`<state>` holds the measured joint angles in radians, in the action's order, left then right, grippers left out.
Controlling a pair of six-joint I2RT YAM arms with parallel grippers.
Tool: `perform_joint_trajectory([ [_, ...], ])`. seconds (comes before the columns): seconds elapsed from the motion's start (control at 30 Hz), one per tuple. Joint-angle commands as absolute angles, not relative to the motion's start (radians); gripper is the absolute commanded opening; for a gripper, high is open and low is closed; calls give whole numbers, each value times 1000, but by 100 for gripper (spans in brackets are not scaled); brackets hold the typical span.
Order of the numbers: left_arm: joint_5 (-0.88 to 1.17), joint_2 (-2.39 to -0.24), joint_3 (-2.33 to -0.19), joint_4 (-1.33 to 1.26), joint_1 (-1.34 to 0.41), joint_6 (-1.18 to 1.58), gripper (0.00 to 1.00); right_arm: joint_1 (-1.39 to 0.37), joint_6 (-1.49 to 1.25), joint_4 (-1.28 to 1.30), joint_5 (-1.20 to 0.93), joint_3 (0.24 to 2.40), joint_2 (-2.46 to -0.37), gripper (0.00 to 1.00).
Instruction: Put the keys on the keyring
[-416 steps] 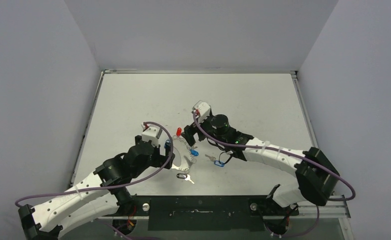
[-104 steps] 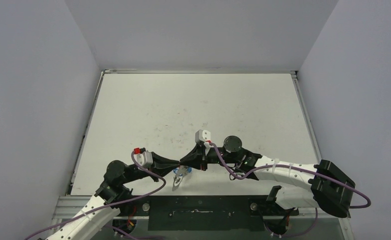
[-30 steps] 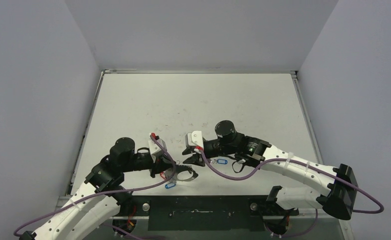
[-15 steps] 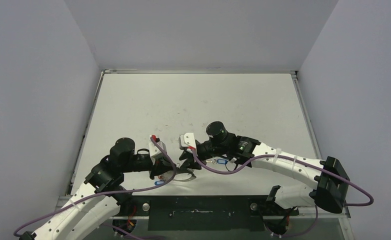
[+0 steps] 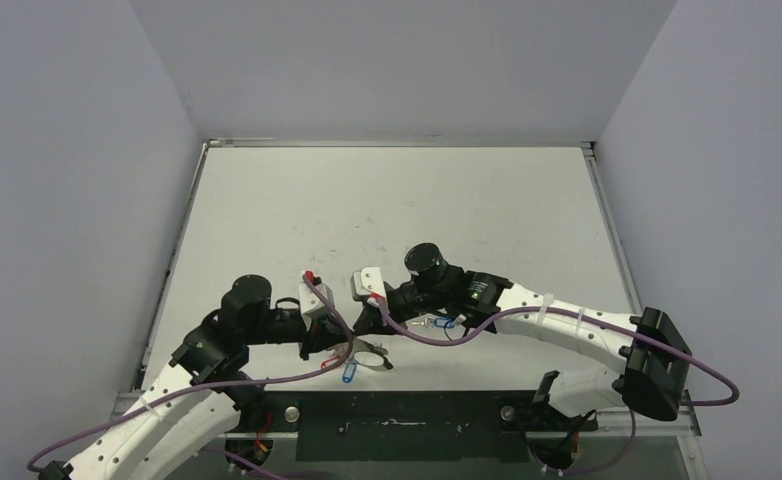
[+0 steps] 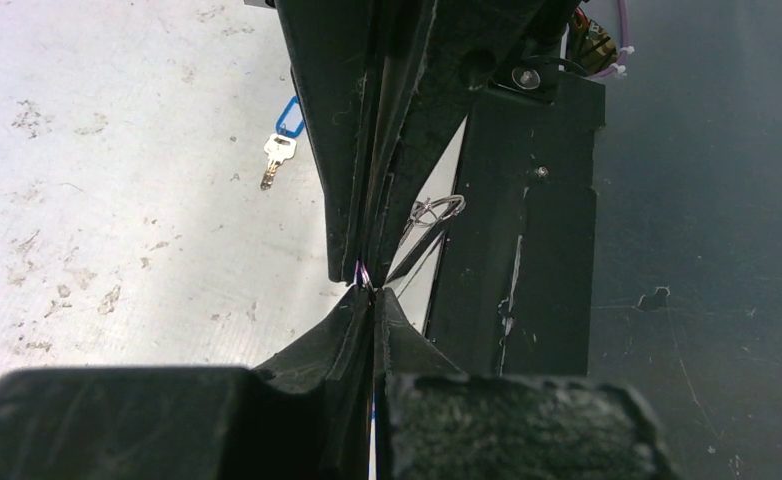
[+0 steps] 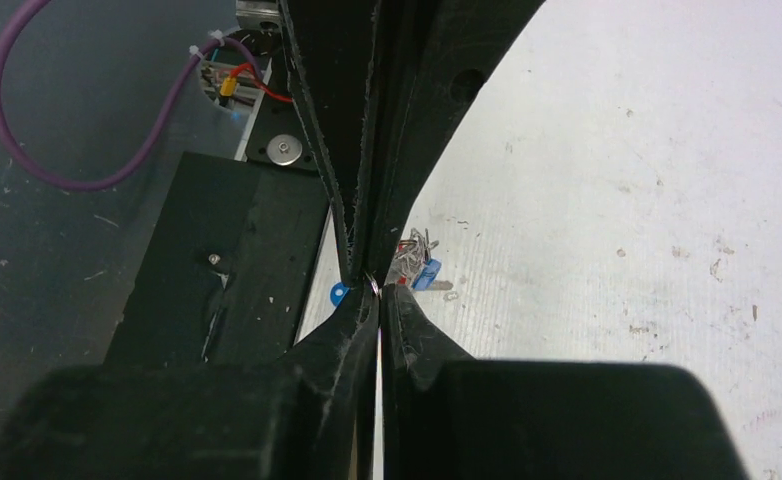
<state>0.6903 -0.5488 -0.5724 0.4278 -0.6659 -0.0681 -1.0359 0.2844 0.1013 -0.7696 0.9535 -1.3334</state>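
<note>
The keyring (image 5: pixel 368 357), a thin silvery hoop, hangs between the two arms near the table's front edge. My left gripper (image 5: pixel 333 345) is shut on its wire, which glints at the fingertips (image 6: pixel 361 274). My right gripper (image 5: pixel 363 327) meets it tip to tip (image 7: pixel 375 288) and is shut on the same wire. A blue-tagged key (image 5: pixel 350 372) dangles from the hoop, with a bit of red (image 7: pixel 408 262) beside the blue tag (image 7: pixel 426 274). Another blue-tagged key (image 5: pixel 446 322) lies on the table under the right arm, also seen in the left wrist view (image 6: pixel 278 150). A small silver clip (image 6: pixel 437 210) hangs below.
The white table (image 5: pixel 387 200) has grey walls on three sides. A black base plate (image 5: pixel 397 412) runs along the near edge just below the hoop. Purple cables (image 5: pixel 297 375) loop around both arms.
My right gripper has shut and moved left to meet the left gripper's tips. The hoop and its hanging key have been lifted off the table. The left arm has moved too.
</note>
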Motion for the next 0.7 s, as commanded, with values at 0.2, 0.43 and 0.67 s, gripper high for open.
perform_joint_trajectory([
  [0.2,679,-517,-604,406,-669,-87,6,-1044,258,13,-784,982,-1317,0],
  [0.43,481,-370,-568,398,-670,-32,32,-1044,90,-183,-678,865,-1257,0],
  [0.67,401,-175,-420,245,-670,94,35,-1044,-86,-463,-574,706,-1178,0],
])
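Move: Both grippers meet tip to tip at a small wire ring on the keyring's rim. From the left hand, the keyring plate's middle hangs about 4 cm back, 3 cm right and 5 cm lower; the blue tag is some 6 cm straight back and 9 cm below, the red tag 5 cm back, 4 cm left and 8 cm below. From the right hand, the plate's middle is about 4 cm back, 2 cm right and 5 cm down. Keep the right fingers shut on the small ring at the keyring's rim and, after a brief hold, open the left gripper to about a third, drawing it off left and up with some forward, about 4 cm away from the rim. Then turn the right hand clockwise some 10 degrees, easing it about a centimetre down, forward and right. ##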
